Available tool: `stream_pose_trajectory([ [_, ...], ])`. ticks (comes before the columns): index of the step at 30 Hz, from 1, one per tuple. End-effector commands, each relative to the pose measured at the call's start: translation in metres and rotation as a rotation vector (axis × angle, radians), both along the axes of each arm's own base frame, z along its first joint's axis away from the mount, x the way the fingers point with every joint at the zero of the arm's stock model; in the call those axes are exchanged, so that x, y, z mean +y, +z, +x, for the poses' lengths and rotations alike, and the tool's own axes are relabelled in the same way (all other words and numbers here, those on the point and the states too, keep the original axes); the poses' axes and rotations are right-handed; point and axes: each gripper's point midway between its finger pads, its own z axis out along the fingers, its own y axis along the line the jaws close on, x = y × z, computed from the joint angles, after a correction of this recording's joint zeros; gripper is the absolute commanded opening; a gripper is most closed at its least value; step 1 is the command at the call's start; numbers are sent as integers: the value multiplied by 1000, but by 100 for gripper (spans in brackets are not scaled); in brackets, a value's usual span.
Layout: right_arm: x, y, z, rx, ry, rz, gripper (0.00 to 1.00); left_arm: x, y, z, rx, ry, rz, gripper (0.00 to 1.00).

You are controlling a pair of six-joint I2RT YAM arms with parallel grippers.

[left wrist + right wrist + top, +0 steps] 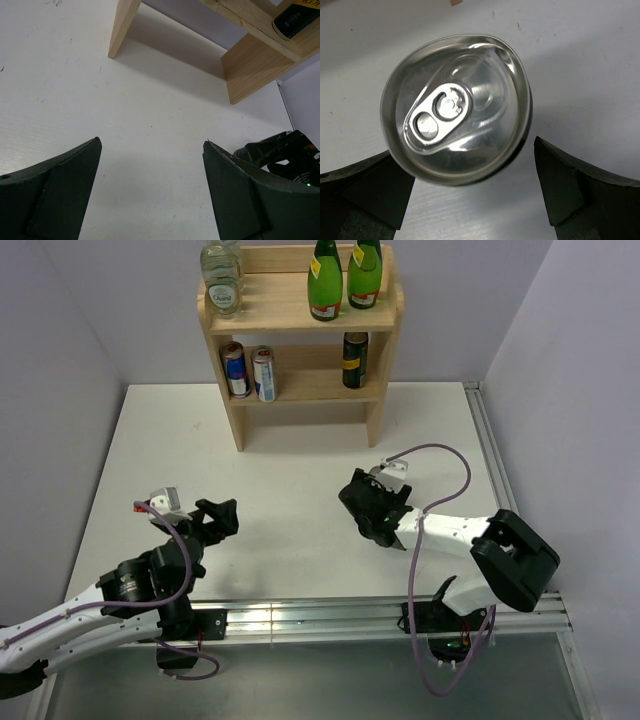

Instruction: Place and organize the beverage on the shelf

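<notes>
The wooden shelf [275, 302] stands at the back of the table. My right gripper [375, 512] hangs open over a beverage can in mid-table. In the right wrist view the can's silver top [455, 107] sits between the fingers of my right gripper [465, 150], close against the left finger [365, 190] and with a gap to the right one. In the top view my hand hides the can. My left gripper [218, 515] is open at the near left, with only bare table between the fingers of my left gripper [151, 141].
Two green bottles [325, 282] and clear glass bottles [222, 282] stand on the top tier. On the tier below are a blue can [236, 370], a silver can [264, 374] and a dark can [355, 360]. The shelf's leg [122, 27] and my right hand [285, 155] show in the left wrist view.
</notes>
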Motion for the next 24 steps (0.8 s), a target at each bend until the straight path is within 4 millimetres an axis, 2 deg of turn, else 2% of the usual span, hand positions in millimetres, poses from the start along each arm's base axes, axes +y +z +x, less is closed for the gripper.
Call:
stream_pose_trajectory([
  [1,8,19,27,-95,-32,40,100,-4,3,-1,-14,-20,-16,89],
  [9,-5,5,39,-91,-69,16,96,-5,4,-1,-15,-26,-22,88],
  [16,-9,-8,44,-75,-97,1,81,-4,2,-1,-13,-28,-18,88],
  [17,-10,-10,45,-75,-100,-3,74,-4,4,-1,-16,-28,-24,88],
  [19,-9,-14,44,-66,-95,-6,70,-4,4,-2,-16,-29,-27,88],
  [22,-6,-18,47,-61,-73,-10,53,-4,4,-2,-18,-32,-31,88],
  [23,-5,-19,47,-57,-65,-13,36,-4,4,-2,-18,-32,-31,88],
  [24,-3,-21,49,-53,-52,-12,23,-4,5,-2,-19,-34,-33,88],
])
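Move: The last beverage can stands upright on the table some 4 cm ahead of the right hand, about 1 cm to its right, its middle roughly 3 cm below. The foot of the shelf's right leg is about 15 cm beyond the can, level with it sideways; the black can on the lower shelf is some 23 cm ahead of the hand, 4 cm left and 10 cm above. From the left hand the beverage can lies about 13 cm ahead, 33 cm right and 17 cm below. The right hand glides forward about 4 cm to bring its wide-open fingers around the beverage can, easing slightly right and sinking some 2.5 cm, with the wrist hardly turning. From about midway the fingers close by roughly a third as the advance slows, and at the end they pinch the can's sides while the hand is still low at the table. ##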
